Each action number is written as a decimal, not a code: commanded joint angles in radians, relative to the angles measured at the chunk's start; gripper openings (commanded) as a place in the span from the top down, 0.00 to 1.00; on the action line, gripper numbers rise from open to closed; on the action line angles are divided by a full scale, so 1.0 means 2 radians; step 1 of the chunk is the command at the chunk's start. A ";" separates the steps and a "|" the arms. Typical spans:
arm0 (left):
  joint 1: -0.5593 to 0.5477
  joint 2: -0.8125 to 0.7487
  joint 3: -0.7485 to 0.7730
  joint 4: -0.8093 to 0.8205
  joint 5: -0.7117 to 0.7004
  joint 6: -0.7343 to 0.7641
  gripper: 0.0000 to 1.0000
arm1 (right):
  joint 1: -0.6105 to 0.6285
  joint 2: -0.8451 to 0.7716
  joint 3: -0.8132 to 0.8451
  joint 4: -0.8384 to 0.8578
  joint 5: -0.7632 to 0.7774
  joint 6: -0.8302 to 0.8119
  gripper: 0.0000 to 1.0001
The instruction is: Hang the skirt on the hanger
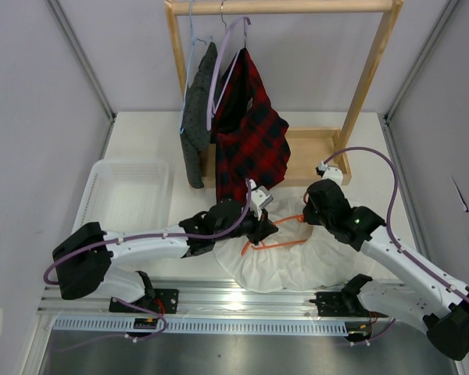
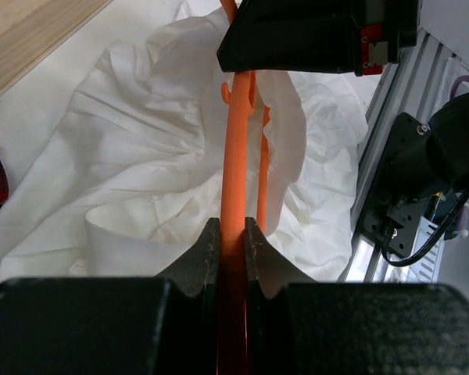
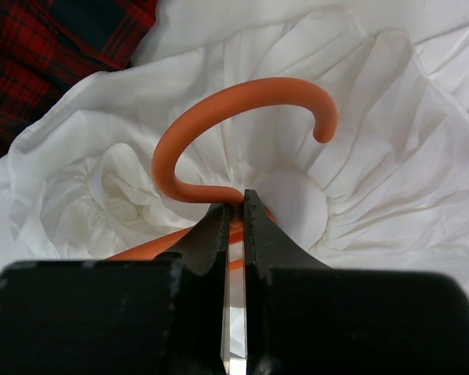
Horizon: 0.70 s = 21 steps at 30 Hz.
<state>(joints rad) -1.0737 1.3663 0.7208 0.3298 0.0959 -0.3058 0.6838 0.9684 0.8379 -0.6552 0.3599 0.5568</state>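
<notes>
The white crinkly skirt [image 1: 297, 262] lies spread on the table between the two arms. The orange hanger [image 1: 277, 242] is held up over it. My left gripper [image 1: 264, 226] is shut on the hanger's bar [image 2: 236, 156], with the skirt [image 2: 125, 156] below. My right gripper [image 1: 311, 205] is shut on the base of the hanger's hook [image 3: 234, 109], which curls over the gathered skirt [image 3: 375, 148].
A wooden rack [image 1: 367, 78] stands at the back, with a red-and-black plaid garment [image 1: 250, 133] on a lavender hanger [image 1: 228, 47] and a dark grey garment [image 1: 197, 117] on a light-blue hanger [image 1: 191, 35]. A white basket [image 1: 125, 195] sits at the left. The plaid also shows in the right wrist view [image 3: 55, 55].
</notes>
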 commanded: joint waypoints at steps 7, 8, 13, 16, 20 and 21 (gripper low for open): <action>-0.007 -0.044 0.055 -0.061 -0.098 -0.007 0.50 | 0.004 -0.042 -0.022 0.028 0.006 0.003 1.00; -0.007 -0.047 0.060 -0.077 -0.121 -0.010 0.47 | 0.004 -0.045 -0.025 0.028 0.006 0.004 1.00; -0.005 -0.073 0.086 -0.161 -0.203 -0.048 0.43 | 0.007 -0.065 -0.041 0.035 -0.001 0.006 1.00; 0.001 -0.073 0.104 -0.212 -0.218 -0.068 0.42 | 0.009 -0.083 -0.052 0.040 -0.003 0.007 1.00; 0.017 -0.018 0.153 -0.284 -0.191 -0.072 0.43 | 0.012 -0.096 -0.067 0.042 -0.006 0.010 1.00; 0.018 -0.002 0.163 -0.297 -0.188 -0.073 0.42 | 0.012 -0.099 -0.068 0.044 -0.006 0.012 1.00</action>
<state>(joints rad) -1.0527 1.2781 0.9512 -0.1238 -0.2684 -0.4149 0.6998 0.7898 0.7139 -0.6037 0.3504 0.5571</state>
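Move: The skirt's far-left edge lies about 5 cm ahead of my left hand, 5 cm to its left and some 9 cm below it. The orange hanger's hook end, held in my right fingers, is about 12 cm to the right and 4 cm ahead at nearly the same height, and the plaid shirt's hem hangs about 12 cm ahead and 9 cm left. From my right hand that skirt edge is some 18 cm left and 1 cm ahead, about 9 cm lower. I open my left fingers and let go of the hanger's shoulder, then lift clear about 5 cm while swinging some 5 cm forward and, a little later, as far left, over the skirt's far-left edge, turning the hand about 25 degrees counter-clockwise and just starting to sink. My right hand keeps its pinch below the hook, easing back less than 2 cm. ##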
